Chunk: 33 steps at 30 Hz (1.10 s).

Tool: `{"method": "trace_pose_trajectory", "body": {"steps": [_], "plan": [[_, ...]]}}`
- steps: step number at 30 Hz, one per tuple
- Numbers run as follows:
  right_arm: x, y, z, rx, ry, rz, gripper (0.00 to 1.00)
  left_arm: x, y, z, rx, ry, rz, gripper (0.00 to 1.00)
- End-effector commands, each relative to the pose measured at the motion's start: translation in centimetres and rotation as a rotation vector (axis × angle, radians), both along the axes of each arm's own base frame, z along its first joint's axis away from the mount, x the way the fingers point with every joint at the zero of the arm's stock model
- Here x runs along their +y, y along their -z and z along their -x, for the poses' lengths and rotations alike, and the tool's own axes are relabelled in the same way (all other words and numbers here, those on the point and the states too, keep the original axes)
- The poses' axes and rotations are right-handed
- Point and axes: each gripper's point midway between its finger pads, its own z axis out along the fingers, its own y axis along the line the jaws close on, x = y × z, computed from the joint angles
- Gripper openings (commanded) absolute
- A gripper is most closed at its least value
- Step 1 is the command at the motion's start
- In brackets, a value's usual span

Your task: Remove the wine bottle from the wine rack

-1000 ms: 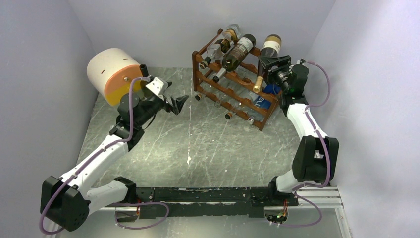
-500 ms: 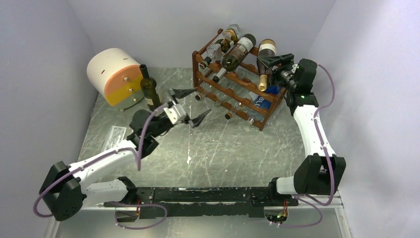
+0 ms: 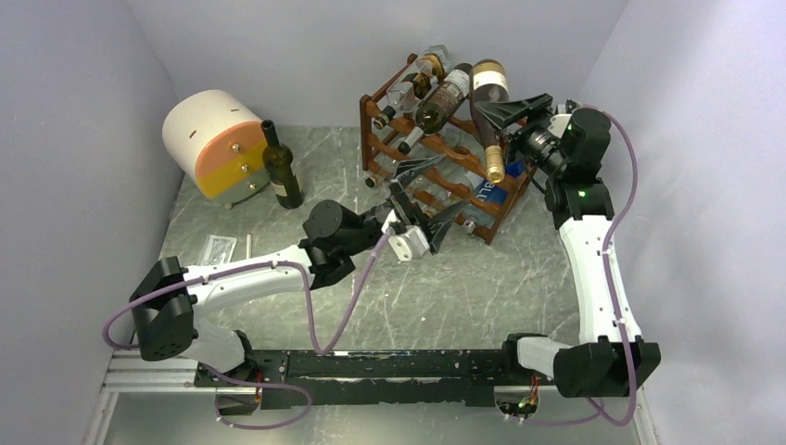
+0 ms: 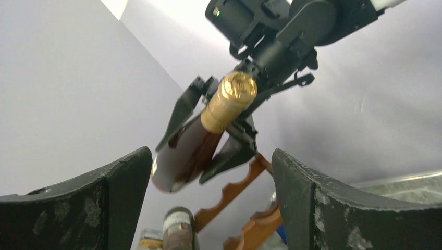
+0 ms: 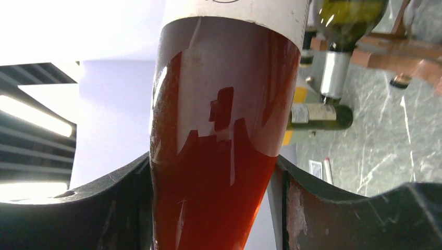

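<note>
The wine bottle (image 3: 488,107), amber with a white label and a gold foil neck, is held nearly level, neck to the front, just above the right end of the reddish-brown wine rack (image 3: 436,176). My right gripper (image 3: 493,122) is shut on its shoulder. The right wrist view shows the bottle (image 5: 219,156) filling the space between both fingers. My left gripper (image 3: 443,188) is open, in front of the rack and pointing up at it. From the left wrist view, the bottle's gold cap (image 4: 229,99) and a scalloped rail (image 4: 240,203) show between the spread fingers (image 4: 120,198).
Two more bottles (image 3: 445,93) lie on the rack's top tier, and a blue item (image 3: 491,190) sits lower down. A dark green bottle (image 3: 281,171) stands beside a white and orange drum (image 3: 211,139) at the back left. A small card (image 3: 218,246) lies on the table.
My right gripper has raised the wine bottle up and leftward off the rack's top rail. My left arm swung right, from beside the green bottle to the rack's front.
</note>
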Motion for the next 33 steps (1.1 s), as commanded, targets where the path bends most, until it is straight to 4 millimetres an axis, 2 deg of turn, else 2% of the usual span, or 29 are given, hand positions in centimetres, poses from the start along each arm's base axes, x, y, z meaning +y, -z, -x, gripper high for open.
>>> {"method": "trace_pose_trajectory", "body": {"steps": [1, 7, 16, 26, 30, 33], "plan": [[2.7, -10.8, 6.2, -0.396, -0.113, 0.027, 0.00, -0.3, -2.9, 0.7, -0.121, -0.060, 0.042, 0.88], [5.0, -10.9, 8.1, -0.383, -0.192, 0.010, 0.00, -1.9, -2.7, 1.5, -0.155, -0.072, 0.018, 0.86], [7.1, -10.4, 10.0, -0.342, -0.271, 0.017, 0.00, -2.5, -3.4, 2.8, -0.185, -0.105, -0.010, 0.71], [8.0, -10.4, 11.3, -0.331, -0.313, 0.015, 0.00, -2.8, -3.9, 1.3, -0.163, -0.190, -0.032, 0.65], [8.3, -10.3, 11.8, -0.324, -0.333, 0.011, 0.00, -2.9, -3.9, 0.5, -0.160, -0.228, -0.043, 0.55], [8.8, -10.0, 12.0, -0.314, -0.347, 0.017, 0.00, -2.7, -3.8, 0.7, -0.154, -0.220, -0.045, 0.35]]}}
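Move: The held wine bottle's gold neck lies about 9 cm to the right of the left hand's open fingers, 4 cm ahead and 4 cm above them. The right hand keeps the body; from it the left fingers, where the neck is being taken, are roughly 15 cm back, 9 cm left and slightly lower. The green bottle still racked sits some 14 cm ahead of the right hand, 8 cm left and 12 cm below; the rack's middle is 12 cm ahead, 5 cm left and 23 cm below. The wine bottle, still gripped by its body, is carried neck-first to the waiting left fingers: the right hand takes it about 11 cm left and back, sinking slightly and turning some 15 degrees counter-clockwise. The left hand eases right and a little up to meet it, also turning a little counter-clockwise, and closes its fingers to about half open around the gold neck. ##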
